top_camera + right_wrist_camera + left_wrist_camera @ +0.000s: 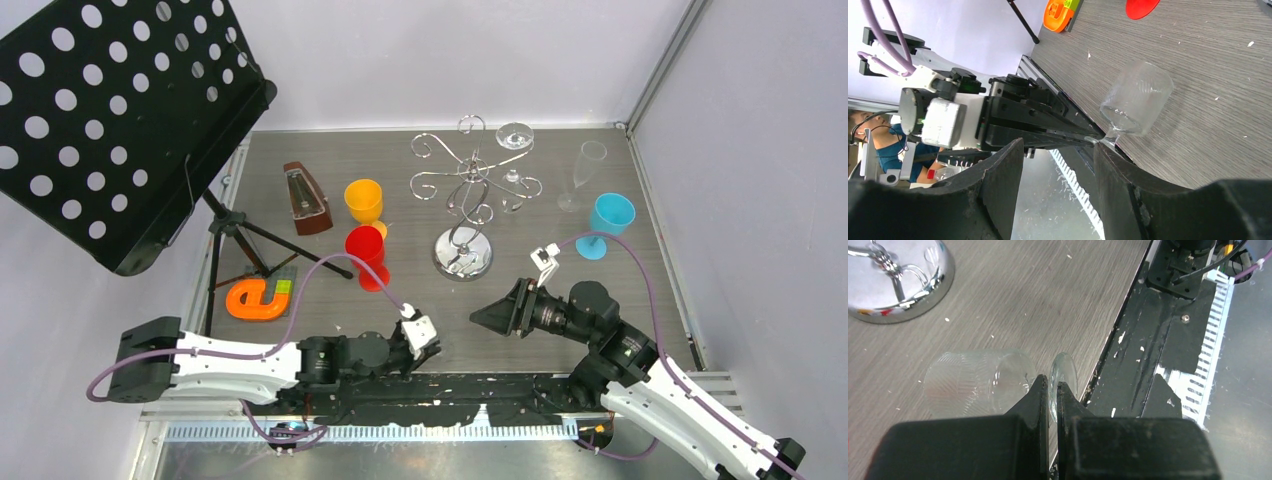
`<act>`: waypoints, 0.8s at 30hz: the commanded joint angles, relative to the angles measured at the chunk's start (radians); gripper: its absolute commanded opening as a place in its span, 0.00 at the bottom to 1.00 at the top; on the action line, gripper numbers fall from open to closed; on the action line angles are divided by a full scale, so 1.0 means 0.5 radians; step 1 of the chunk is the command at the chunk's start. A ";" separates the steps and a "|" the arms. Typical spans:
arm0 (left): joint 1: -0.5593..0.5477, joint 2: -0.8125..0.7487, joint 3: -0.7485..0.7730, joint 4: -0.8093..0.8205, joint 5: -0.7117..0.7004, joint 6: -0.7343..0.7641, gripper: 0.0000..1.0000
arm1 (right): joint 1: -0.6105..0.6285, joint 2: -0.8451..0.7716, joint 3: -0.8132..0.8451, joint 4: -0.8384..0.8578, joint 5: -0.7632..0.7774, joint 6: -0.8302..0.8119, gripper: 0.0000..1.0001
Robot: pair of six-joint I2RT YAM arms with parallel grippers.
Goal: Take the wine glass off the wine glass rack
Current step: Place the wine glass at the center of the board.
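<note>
The chrome wine glass rack (470, 185) stands mid-table on its mirrored base (923, 300). One clear wine glass (515, 135) hangs from its far right arm. A second clear wine glass (978, 382) is off the rack and lies on its side low over the table by the near edge. My left gripper (1053, 382) is shut on its round foot (1065, 372). In the right wrist view this glass (1135, 100) shows its ribbed bowl pointing away from the left gripper (425, 338). My right gripper (1058, 145) is open and empty, just right of the glass and pointing left (485, 317).
A black music stand (110, 110) on a tripod fills the left. A metronome (308, 200), an orange cup (364, 200), a red cup (366, 247) and an orange letter toy (255, 298) stand left of the rack. A flute (585, 170) and a blue cup (608, 220) stand right.
</note>
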 commanded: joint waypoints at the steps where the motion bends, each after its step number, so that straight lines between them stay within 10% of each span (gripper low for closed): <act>1: -0.007 0.062 -0.013 0.339 -0.014 -0.054 0.00 | 0.009 -0.029 0.020 0.000 0.037 -0.041 0.60; 24: -0.007 0.513 0.025 0.330 -0.049 -0.178 0.00 | 0.008 -0.097 -0.034 -0.035 0.063 -0.053 0.60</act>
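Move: The left hand has the clear wine glass pinched by its foot, bowl sloping forward and down. The patch of open board it is going to lies about 6 cm ahead of that hand, 2 cm to its left and 8 cm below. The rack's round base is some 20 cm ahead and 6 cm right, the red glass about 15 cm ahead and 14 cm left. From the right hand that patch is roughly 9 cm left, 2 cm ahead and 16 cm below. Downward, almost straight, the left hand lowers the clear wine glass about 5 cm towards the open board in front of the rack, slowing briefly partway. It drifts only about a centimetre to the right and tips its fingertips down slightly, 5 degrees or so. Its fingers stay shut on the edge of the foot while the glass turns in their grip, its bowl on the forward side. ##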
